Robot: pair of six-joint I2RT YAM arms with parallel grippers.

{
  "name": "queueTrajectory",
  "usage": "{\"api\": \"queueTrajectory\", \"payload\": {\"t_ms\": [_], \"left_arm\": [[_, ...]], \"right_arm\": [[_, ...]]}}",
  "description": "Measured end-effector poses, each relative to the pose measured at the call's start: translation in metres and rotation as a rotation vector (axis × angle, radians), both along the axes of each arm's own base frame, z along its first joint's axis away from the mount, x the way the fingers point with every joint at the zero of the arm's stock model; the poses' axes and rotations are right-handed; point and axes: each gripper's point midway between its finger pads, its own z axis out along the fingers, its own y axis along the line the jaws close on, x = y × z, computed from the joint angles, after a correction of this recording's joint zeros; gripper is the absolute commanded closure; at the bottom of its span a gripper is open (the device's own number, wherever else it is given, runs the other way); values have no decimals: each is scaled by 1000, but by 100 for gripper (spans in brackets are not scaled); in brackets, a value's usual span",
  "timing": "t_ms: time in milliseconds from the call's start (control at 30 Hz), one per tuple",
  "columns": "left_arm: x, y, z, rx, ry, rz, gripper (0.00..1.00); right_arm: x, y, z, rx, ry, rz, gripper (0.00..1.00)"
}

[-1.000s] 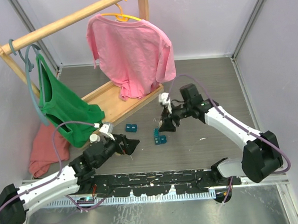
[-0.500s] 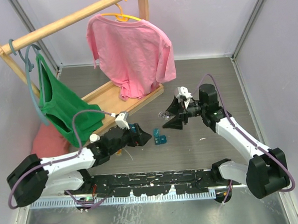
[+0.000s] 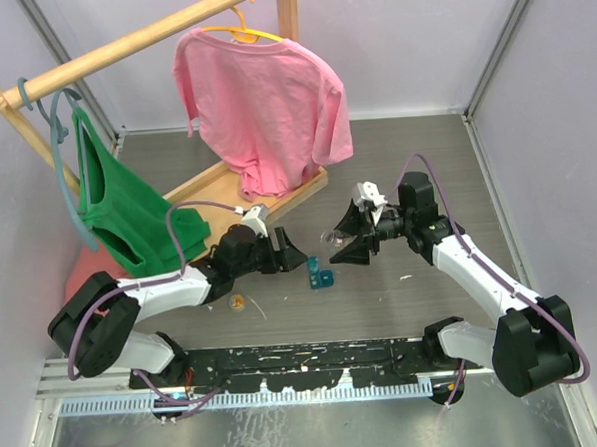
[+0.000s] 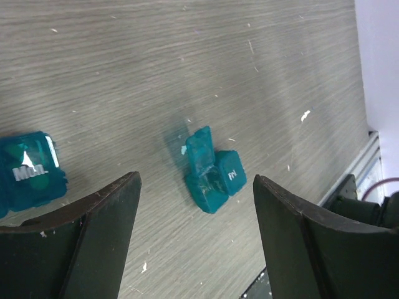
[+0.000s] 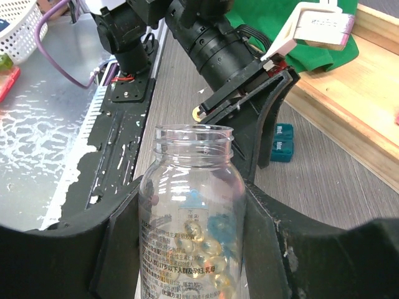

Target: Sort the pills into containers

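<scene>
Two teal containers lie on the grey table. One, marked "Mon" (image 4: 28, 177), lies at the left of the left wrist view. The other (image 4: 215, 174) (image 3: 319, 275) has one lid flipped up. My left gripper (image 4: 196, 179) (image 3: 288, 252) hovers open above the table between them, holding nothing. My right gripper (image 5: 193, 205) (image 3: 342, 243) is shut on a clear uncapped bottle (image 5: 193, 187), held above the table with its mouth towards the left gripper. Yellow pills (image 5: 209, 249) lie in the bottle's lower part. The "Mon" container (image 5: 282, 143) shows beyond the bottle.
A wooden clothes rack (image 3: 247, 201) stands at the back left with a pink shirt (image 3: 262, 105) and a green top (image 3: 128, 212) on hangers. A pinkish cloth (image 3: 81, 275) lies at the left wall. A small yellowish round object (image 3: 239, 303) lies near the left arm.
My left arm has reached forward and right to above the containers, its jaws narrowing a little. My right gripper has risen a little with the bottle.
</scene>
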Motion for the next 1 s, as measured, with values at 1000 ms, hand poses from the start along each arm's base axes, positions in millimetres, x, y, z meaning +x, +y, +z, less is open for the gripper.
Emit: {"api": "queueTrajectory", "payload": {"t_ms": [1000], "left_arm": [[-79,147,-24,574,154,318,29]], "right_arm": [[2,-2,-31,-39,-13,3,99]]}}
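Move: From the empty left hand, the jar lid lies on the table about 15 cm to the left, some 7 cm back and 8 cm below. The closed teal pill box sits roughly 8 cm left and 5 cm ahead, and the open teal box about 7 cm right and 1 cm ahead, both some 7 cm lower. The white bottle is about 10 cm left of the lid and 6 cm farther out. From the jar-holding right hand, the lid is roughly 27 cm left, 6 cm back and 20 cm down. The left hand swings about 15 cm to its left and 8 cm back, away from the open teal box, lifting some 7 cm first and then sinking to a little below its starting height over the jar lid, while the wrist rolls and turns counter-clockwise by nearly 40 degrees in all, so the fingers, still parted, point steeply down and mostly forward, stopping just short of the lid. The right hand keeps its grip on the clear jar of pills, opening up, and lowers it about 3 cm almost without turning. ##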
